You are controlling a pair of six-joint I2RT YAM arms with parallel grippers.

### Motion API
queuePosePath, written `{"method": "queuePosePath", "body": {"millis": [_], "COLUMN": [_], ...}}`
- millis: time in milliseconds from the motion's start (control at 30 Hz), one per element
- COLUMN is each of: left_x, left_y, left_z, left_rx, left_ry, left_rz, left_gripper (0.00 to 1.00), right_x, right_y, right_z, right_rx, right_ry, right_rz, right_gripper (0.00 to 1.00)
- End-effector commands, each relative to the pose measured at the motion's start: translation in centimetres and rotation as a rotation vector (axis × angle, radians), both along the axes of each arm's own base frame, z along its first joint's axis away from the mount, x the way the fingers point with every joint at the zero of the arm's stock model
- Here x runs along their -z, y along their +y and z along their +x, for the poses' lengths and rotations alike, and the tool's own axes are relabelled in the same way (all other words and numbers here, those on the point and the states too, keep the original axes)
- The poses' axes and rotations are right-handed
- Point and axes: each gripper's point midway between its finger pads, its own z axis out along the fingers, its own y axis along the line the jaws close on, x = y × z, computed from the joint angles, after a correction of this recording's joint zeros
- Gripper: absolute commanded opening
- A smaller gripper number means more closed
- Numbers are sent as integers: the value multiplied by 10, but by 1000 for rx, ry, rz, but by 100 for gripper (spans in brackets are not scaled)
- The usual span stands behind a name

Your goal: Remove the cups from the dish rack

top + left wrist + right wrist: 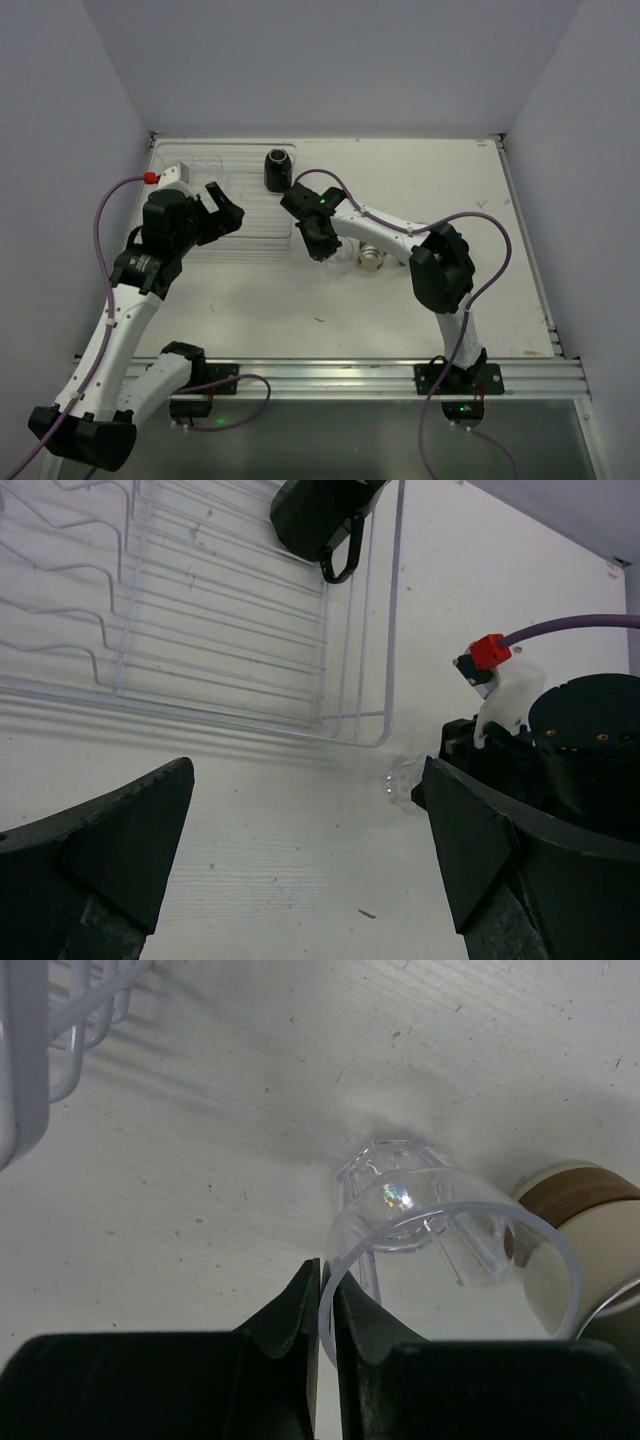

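Observation:
My right gripper (327, 1290) is shut on the rim of the clear plastic cup (450, 1230), one finger inside and one outside. The cup is tilted, its base down at the table just right of the dish rack (245, 215). Beside it stands a cream cup with a brown band (585, 1220), seen from above as the cream cup (372, 258). A black mug (277, 168) sits at the rack's far right corner, and the black mug (315, 515) shows its handle. My left gripper (310, 850) hangs open over bare table near the rack's front edge, holding nothing.
The rack's thin pale ribs (250, 610) fill the upper left of the left wrist view. Its corner (60, 1020) shows top left in the right wrist view. The right arm's wrist (590, 750) crowds the space right of my left gripper. White walls enclose the table.

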Motion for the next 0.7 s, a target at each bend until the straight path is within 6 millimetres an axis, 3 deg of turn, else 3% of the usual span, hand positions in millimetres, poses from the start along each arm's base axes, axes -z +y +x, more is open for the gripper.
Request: {"method": "queuePosePath", "body": {"millis": [0,300,500,667], "left_x": [-7,11,12,16], "left_y": [5,17,21,6], "left_z": [12,60,97,145], "left_rx": [-4,-86,-148,-131], "left_ry": [-20,86,78,45], "left_rz": [61,182,220,311], "left_gripper": [100,100,100,100], "right_x": [-14,-49,-92,-137], "right_y": [10,7,-1,-16], "right_z": [7,10,2,-19], "right_rx": [-21,-8,9,37], "right_ry": [-30,-96,-166,-247], "right_rz": [40,83,139,234], "right_gripper": [12,55,69,73]}}
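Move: The left hand, empty and wide open, has the black mug about 24 cm ahead, 9 cm to its right and 18 cm below; the rack's middle is some 21 cm ahead of that hand, 8 cm left and 22 cm down. The right hand still has its fingers on the left rim of the clear glass, whose middle lies 4 cm to its right, level fore and aft, and about 4 cm lower. The beige mug stands 13 cm right of this hand, 1 cm farther out. The right hand stays in place at the glass while its fingers spread from nearly shut to about three-quarters open, coming free of the rim, and then lifts straight up some 9 cm, its fingertips tilting forward a little. Meanwhile the left hand, fingers kept wide open, reaches forward about 10 cm over the rack towards the black mug, sinking some 4 cm, mostly early on, as the wrist rolls its left side up about 15 degrees and tips further down, without touching the mug. ##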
